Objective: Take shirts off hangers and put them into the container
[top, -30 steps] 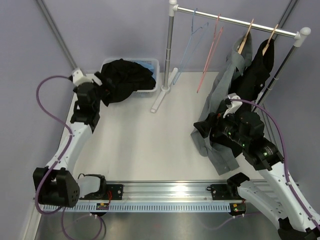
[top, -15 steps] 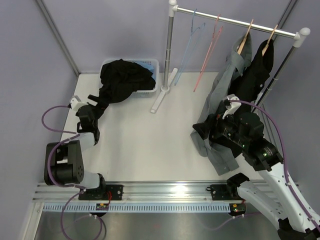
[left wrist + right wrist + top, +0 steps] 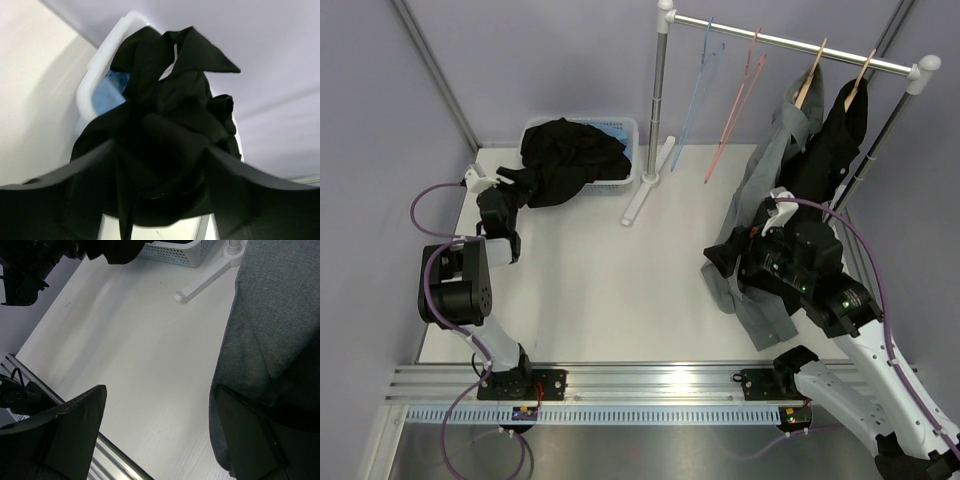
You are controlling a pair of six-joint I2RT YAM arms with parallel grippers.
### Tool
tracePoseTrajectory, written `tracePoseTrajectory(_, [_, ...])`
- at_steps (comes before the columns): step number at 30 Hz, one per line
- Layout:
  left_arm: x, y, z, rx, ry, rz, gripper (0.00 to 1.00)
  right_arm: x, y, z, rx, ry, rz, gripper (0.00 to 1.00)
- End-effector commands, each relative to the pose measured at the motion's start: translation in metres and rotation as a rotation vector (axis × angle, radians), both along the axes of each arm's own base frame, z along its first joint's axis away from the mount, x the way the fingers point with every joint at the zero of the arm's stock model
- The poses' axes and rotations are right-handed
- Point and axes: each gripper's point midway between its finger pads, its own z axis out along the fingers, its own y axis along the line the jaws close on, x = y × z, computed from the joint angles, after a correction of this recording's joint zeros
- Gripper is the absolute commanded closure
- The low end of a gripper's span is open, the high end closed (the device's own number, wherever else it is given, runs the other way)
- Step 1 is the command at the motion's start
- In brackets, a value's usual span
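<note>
A black shirt point(image 3: 570, 155) is heaped in the white container point(image 3: 628, 128) over a light blue shirt point(image 3: 111, 92). Part of it hangs over the container's left rim. My left gripper point(image 3: 512, 185) is at that overhang, jaws apart with black cloth point(image 3: 165, 135) bunched between the fingers point(image 3: 75, 190). A grey shirt point(image 3: 770, 170) and another black shirt point(image 3: 835, 140) hang on wooden hangers point(image 3: 812, 72). The blue hanger point(image 3: 695, 95) and pink hanger point(image 3: 740, 95) hang bare. My right gripper point(image 3: 723, 262) is open at the grey shirt's lower left edge point(image 3: 270, 325), its right finger point(image 3: 250, 435) against the cloth.
The white-and-chrome rail point(image 3: 790, 43) stands at the back right, its foot point(image 3: 642, 200) running across the table beside the container. A metal track point(image 3: 650, 380) lines the near edge. Purple walls close in the left and back.
My left arm came down at the container's edge, and its jaws have begun to narrow. The right arm has barely moved. The pink hanger sways slightly.
</note>
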Motion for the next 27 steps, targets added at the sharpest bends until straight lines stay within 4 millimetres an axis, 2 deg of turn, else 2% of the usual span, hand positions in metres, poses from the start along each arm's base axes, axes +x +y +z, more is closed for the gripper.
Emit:
tracePoseTrajectory(1, [0.016,0.000,0.032,0.041,-0.105,-0.027,0.37,0.004,0.000,0.005,-0.005,-0.022,-0.002,0.01])
tracePoseTrajectory(3, [0.018,-0.002,0.033,0.046,-0.102,-0.039,0.45,0.004,0.000,0.004,-0.007,-0.020,-0.003,0.01])
tracePoseTrajectory(4, [0.018,-0.002,0.036,0.047,-0.108,-0.039,0.54,0.004,0.000,0.004,-0.008,-0.019,-0.006,0.01])
tracePoseTrajectory(6, [0.020,-0.002,0.042,0.059,-0.112,-0.042,0.66,0.005,0.000,0.004,-0.009,-0.021,-0.006,0.00])
tracePoseTrajectory(7, [0.022,-0.003,0.041,0.063,-0.095,-0.051,0.77,0.005,0.000,0.004,-0.007,-0.022,-0.006,0.01])
tracePoseTrajectory(8, [0.027,-0.004,0.053,0.074,-0.116,-0.064,0.82,0.004,0.000,0.004,-0.006,-0.021,-0.003,0.01])
tracePoseTrajectory(10, [0.035,-0.008,0.055,0.084,-0.101,-0.080,0.94,0.005,0.000,0.004,-0.004,-0.020,-0.002,0.01])
tracePoseTrajectory(11, [0.044,-0.011,0.074,0.097,-0.135,-0.097,1.00,0.004,0.001,0.004,-0.004,-0.020,-0.001,0.00])
tracePoseTrajectory(12, [0.050,-0.015,0.082,0.113,-0.142,-0.113,1.00,0.004,0.000,0.004,-0.004,-0.020,-0.002,0.01])
tracePoseTrajectory(13, [0.057,-0.019,0.073,0.115,-0.099,-0.129,1.00,0.004,0.000,0.005,-0.005,-0.023,-0.003,0.00])
tracePoseTrajectory(14, [0.063,-0.024,0.079,0.127,-0.098,-0.152,1.00,0.004,0.000,0.005,-0.006,-0.023,-0.006,0.01])
tracePoseTrajectory(15, [0.076,-0.033,0.104,0.157,-0.138,-0.169,1.00,0.004,-0.001,0.005,-0.007,-0.023,-0.009,0.01])
tracePoseTrajectory(16, [0.084,-0.040,0.092,0.160,-0.090,-0.188,1.00,0.005,-0.001,0.005,-0.008,-0.024,-0.010,0.01])
tracePoseTrajectory(17, [0.091,-0.048,0.096,0.173,-0.090,-0.214,1.00,0.005,-0.002,0.004,-0.009,-0.023,-0.013,0.01])
tracePoseTrajectory(18, [0.101,-0.062,0.112,0.206,-0.093,-0.245,1.00,0.005,-0.002,0.005,-0.009,-0.025,-0.013,0.00])
tracePoseTrajectory(19, [0.107,-0.070,0.113,0.220,-0.078,-0.262,1.00,0.005,-0.002,0.004,-0.011,-0.022,-0.014,0.01])
tracePoseTrajectory(20, [0.119,-0.073,0.097,0.231,-0.040,-0.271,1.00,0.005,-0.002,0.003,-0.012,-0.020,-0.014,0.01])
tracePoseTrajectory(21, [0.122,-0.095,0.086,0.246,0.003,-0.314,1.00,0.006,-0.002,0.003,-0.012,-0.020,-0.014,0.01])
tracePoseTrajectory(22, [0.131,-0.103,0.101,0.249,-0.022,-0.322,1.00,0.006,-0.002,0.002,-0.015,-0.016,-0.016,0.01])
tracePoseTrajectory(23, [0.140,-0.111,0.076,0.246,0.023,-0.348,1.00,0.006,-0.002,0.003,-0.014,-0.019,-0.019,0.01])
tracePoseTrajectory(24, [0.142,-0.124,0.062,0.241,0.077,-0.376,1.00,0.007,-0.002,0.002,-0.018,-0.016,-0.020,0.01])
tracePoseTrajectory(25, [0.150,-0.132,0.072,0.246,0.063,-0.387,1.00,0.007,-0.002,0.001,-0.019,-0.015,-0.020,0.01])
tracePoseTrajectory(26, [0.153,-0.138,0.063,0.245,0.083,-0.402,1.00,0.007,-0.003,0.001,-0.021,-0.016,-0.024,0.01])
tracePoseTrajectory(27, [0.157,-0.151,0.044,0.241,0.126,-0.429,1.00,0.008,-0.003,0.001,-0.023,-0.014,-0.023,0.01])
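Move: The black shirt's hanging end, spilling over the container's near-left rim, is just 4 cm to the right of my left hand and 2 cm ahead, slightly lower. The container's middle lies some 14 cm right and 6 cm ahead. The rack's near-left foot lies on the table about 32 cm right, level with this hand and roughly 10 cm lower. From my idle right hand, the hanging end is about 45 cm left, 28 cm ahead and 14 cm lower. I ease my left hand barely forward as its fingers close from about three-quarters open to shut, pinching the black shirt's hanging end. Then I draw it forward and up, swinging right over the container towards its far side: about 15 cm forward and 12 right, rising some 11 before dipping 2. The hand turns about 20 degrees clockwise and its left side rolls up, the pinch kept. ##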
